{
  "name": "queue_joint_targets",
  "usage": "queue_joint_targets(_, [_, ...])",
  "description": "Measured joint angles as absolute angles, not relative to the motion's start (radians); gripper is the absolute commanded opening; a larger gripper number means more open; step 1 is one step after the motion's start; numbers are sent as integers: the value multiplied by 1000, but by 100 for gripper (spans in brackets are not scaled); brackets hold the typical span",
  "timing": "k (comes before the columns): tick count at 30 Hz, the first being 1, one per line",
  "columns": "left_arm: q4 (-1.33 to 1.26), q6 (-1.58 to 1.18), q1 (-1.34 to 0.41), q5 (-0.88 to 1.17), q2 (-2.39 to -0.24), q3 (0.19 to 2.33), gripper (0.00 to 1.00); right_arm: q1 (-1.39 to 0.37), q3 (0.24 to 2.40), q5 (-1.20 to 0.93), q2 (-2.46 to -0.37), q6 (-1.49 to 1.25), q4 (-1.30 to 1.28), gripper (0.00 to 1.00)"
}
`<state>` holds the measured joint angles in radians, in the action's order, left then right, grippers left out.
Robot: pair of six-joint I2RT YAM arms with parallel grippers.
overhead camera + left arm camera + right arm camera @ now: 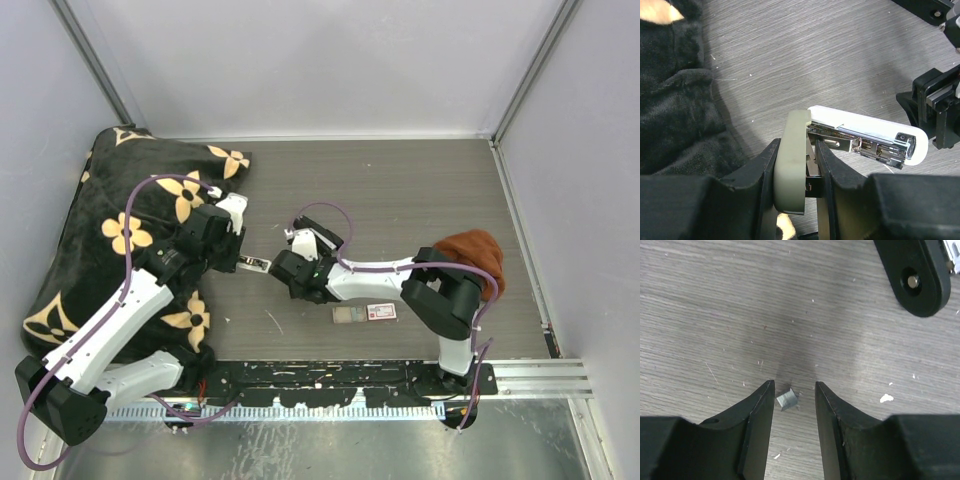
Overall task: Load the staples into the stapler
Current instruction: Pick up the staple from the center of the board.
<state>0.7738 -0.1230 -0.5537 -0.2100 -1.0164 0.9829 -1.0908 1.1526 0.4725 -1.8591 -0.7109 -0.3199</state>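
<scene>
My left gripper (796, 145) is shut on the stapler (865, 131), pinching its cream-green base (792, 165) well above the table. The stapler is swung open, so the white top and the bare metal channel point right. In the top view the stapler (255, 264) sits between both grippers. A small silvery block of staples (787, 399) lies on the table. My right gripper (794, 385) hangs over it, open, with a finger on each side; the left finger is very close and the right one stands apart.
A red-and-white staple box (381, 312) and a greyish tray (348, 315) lie by the right arm. A brown cloth (475, 255) sits at the right. A black flowered blanket (120, 230) covers the table's left side.
</scene>
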Motion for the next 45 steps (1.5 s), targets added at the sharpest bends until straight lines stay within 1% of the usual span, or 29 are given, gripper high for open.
queue_joint_targets(7, [774,-123,-554,-201,-1016,983,0,-1108,1153,497,-1861,-762,-377,37])
queue_joint_targets(16, [774,-123,-554,-200,-1016,983,0,-1131,1101,514,-1832,-813,-390,34])
queue_joint_targets(18, [774,-123,-554,-197,-1016,983,0,-1133,1087,516,-1821,-819,-391,32])
queue_joint_targets(25, [774,-123,-554,-194,-1016,982,0,-1133,1081,513,-1817,-814,-381,19])
queue_joint_targets(30, [773,-123,-554,-193,-1016,982,0,-1133,1058,503,-1795,-799,-366,17])
queue_joint_targets(34, [774,-123,-554,-185,-1016,978,0,-1133,1013,477,-1700,-769,-368,17])
queue_joint_targets(39, [773,-124,-554,-162,-1016,977,0,-1110,952,413,-1499,-730,-389,17])
queue_joint_targets(45, [752,-123,-564,-69,-1034,975,0,-1062,819,333,-1286,-667,-458,17])
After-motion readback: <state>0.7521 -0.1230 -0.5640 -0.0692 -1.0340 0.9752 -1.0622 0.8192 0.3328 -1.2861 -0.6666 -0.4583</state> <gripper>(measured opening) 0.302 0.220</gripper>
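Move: The grey staple lies just under the right hand's parted fingers, about 3 cm back, 2 cm to the right and 1 cm lower. The black stapler is some 8 cm ahead and 5 cm right of that hand, the staple tray about 7 cm back and 12 cm right. From the left hand, still holding the green stapler, the staple is roughly 12 cm right, 6 cm back and 14 cm below. Right hand eases 3 cm back-right, pinches the staple, lifts it 7 cm rightwards and back; left drifts 3 cm right. ##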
